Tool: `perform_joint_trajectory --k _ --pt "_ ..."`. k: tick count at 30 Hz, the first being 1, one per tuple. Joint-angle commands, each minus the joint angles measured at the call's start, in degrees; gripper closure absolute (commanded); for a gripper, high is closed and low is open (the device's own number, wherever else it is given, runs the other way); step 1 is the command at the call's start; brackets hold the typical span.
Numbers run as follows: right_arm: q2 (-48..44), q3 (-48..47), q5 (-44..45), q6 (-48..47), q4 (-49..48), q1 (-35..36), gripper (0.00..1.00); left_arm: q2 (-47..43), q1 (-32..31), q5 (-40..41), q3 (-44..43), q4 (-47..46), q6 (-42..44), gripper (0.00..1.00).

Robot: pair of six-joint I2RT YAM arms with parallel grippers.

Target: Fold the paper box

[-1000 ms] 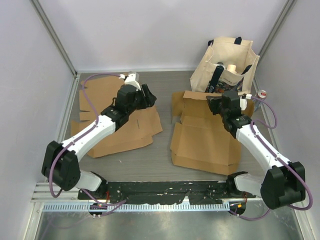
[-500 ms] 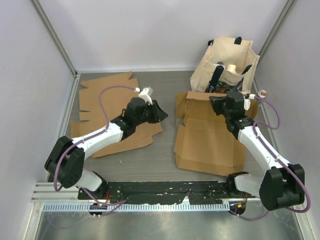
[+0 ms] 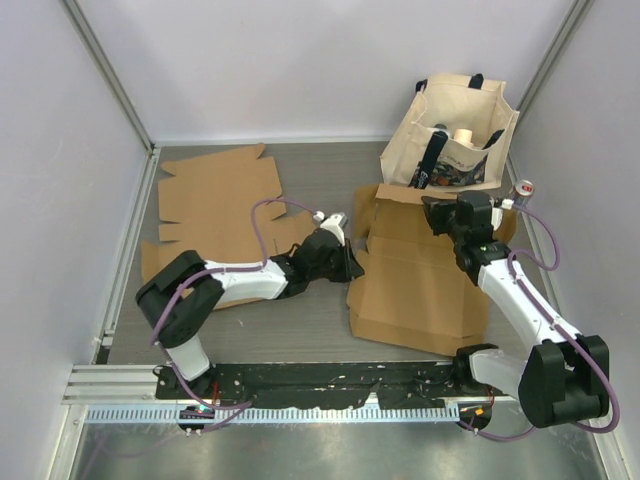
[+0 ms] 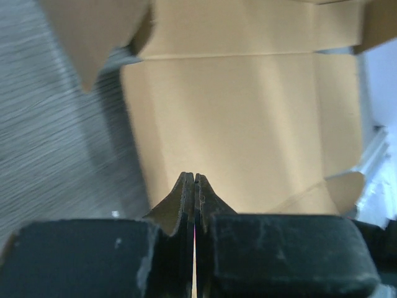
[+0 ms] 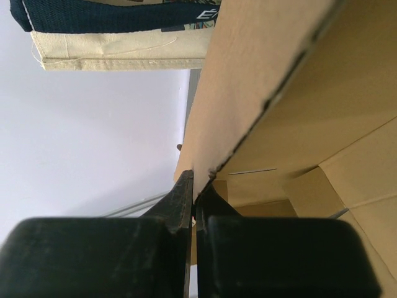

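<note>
The paper box [image 3: 415,290] is a flat brown cardboard blank on the right half of the table, with its far flap lifted. My right gripper [image 3: 437,213] is shut on that far flap's edge; the right wrist view shows the cardboard [image 5: 279,74] pinched between the jaws [image 5: 198,186]. My left arm lies low across the table, and its gripper [image 3: 350,265] is at the box's left edge. In the left wrist view its jaws [image 4: 194,178] are shut with nothing between them, pointing over the box's inner panel [image 4: 248,118].
More flat cardboard blanks [image 3: 215,190] lie at the back left, partly under my left arm. A cream tote bag [image 3: 455,130] with items stands at the back right, and a drink can sits beside it. Walls enclose the table.
My left arm swung down from the left cardboard blanks and reached right to the box's left edge, closing its jaws on the way. The right gripper kept its hold on the flap and shifted slightly right.
</note>
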State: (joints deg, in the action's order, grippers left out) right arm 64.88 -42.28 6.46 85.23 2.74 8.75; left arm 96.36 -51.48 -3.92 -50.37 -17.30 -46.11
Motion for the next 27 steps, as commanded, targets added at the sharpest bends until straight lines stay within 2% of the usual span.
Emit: perform_joint_trajectory --k 1,4,8,12,15,18,20,25,27 --pt "-2.2 3.0 -1.2 -0.2 0.4 -0.2 0.98 4.2 0.2 6.8 0.0 -0.4 -3.5 1.00" --pt "-3.7 5.0 -1.9 -1.4 0.0 -0.4 0.98 6.4 0.2 12.2 0.9 1.8 -4.4 1.00" --pt "-5.7 8.5 -1.3 -3.3 -0.4 -0.5 0.98 8.3 0.2 16.2 -0.8 9.2 -5.0 1.00" --pt "-8.0 11.4 0.0 -3.8 -0.7 -0.8 0.98 8.1 0.2 19.4 1.2 9.4 -4.7 1.00" --pt "-9.0 11.1 0.6 -5.2 -0.4 -0.8 0.98 7.2 0.2 15.8 3.0 4.8 -2.1 1.00" --pt "-9.4 10.4 1.0 -6.5 -0.3 -0.8 0.98 4.6 0.2 10.2 3.7 -0.8 2.2 0.84" --pt "-9.6 10.3 1.1 -6.4 -0.1 -0.8 0.98 2.7 0.2 9.6 3.6 -1.9 4.8 0.72" --pt "-9.2 11.0 0.5 -5.0 -1.1 -0.8 0.98 -1.9 0.1 17.1 -0.5 3.3 10.5 0.54" --pt "-9.4 11.2 0.2 -4.6 -1.2 -0.8 0.98 -2.0 0.2 19.4 -2.3 5.3 12.7 0.51"
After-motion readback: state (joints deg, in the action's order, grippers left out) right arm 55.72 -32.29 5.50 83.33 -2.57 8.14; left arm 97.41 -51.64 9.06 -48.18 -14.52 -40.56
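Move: The left edge of the box's near panel runs under my closed left fingers, its middle about 3 cm back, 2 cm left and 8 cm below. From that hand the upright side flap stands about 14 cm ahead and 1 cm right at nearly its height; the spare cardboard sheet centres 10 cm ahead, 31 cm left and 8 cm below. My right hand still grips the back panel's top edge; the middle of the near panel lies about 19 cm back, 2 cm left and 18 cm below it. I drop my closed left hand about 7 cm onto the near panel's left edge, easing some 3 cm left and turning a little counter-clockwise. I hold it low briefly, then open the fingers nearly halfway and lift 3 cm, leaving them spread astride that edge. Meanwhile my right hand keeps its pinch on the back panel's top edge and draws it back about 3 cm. ##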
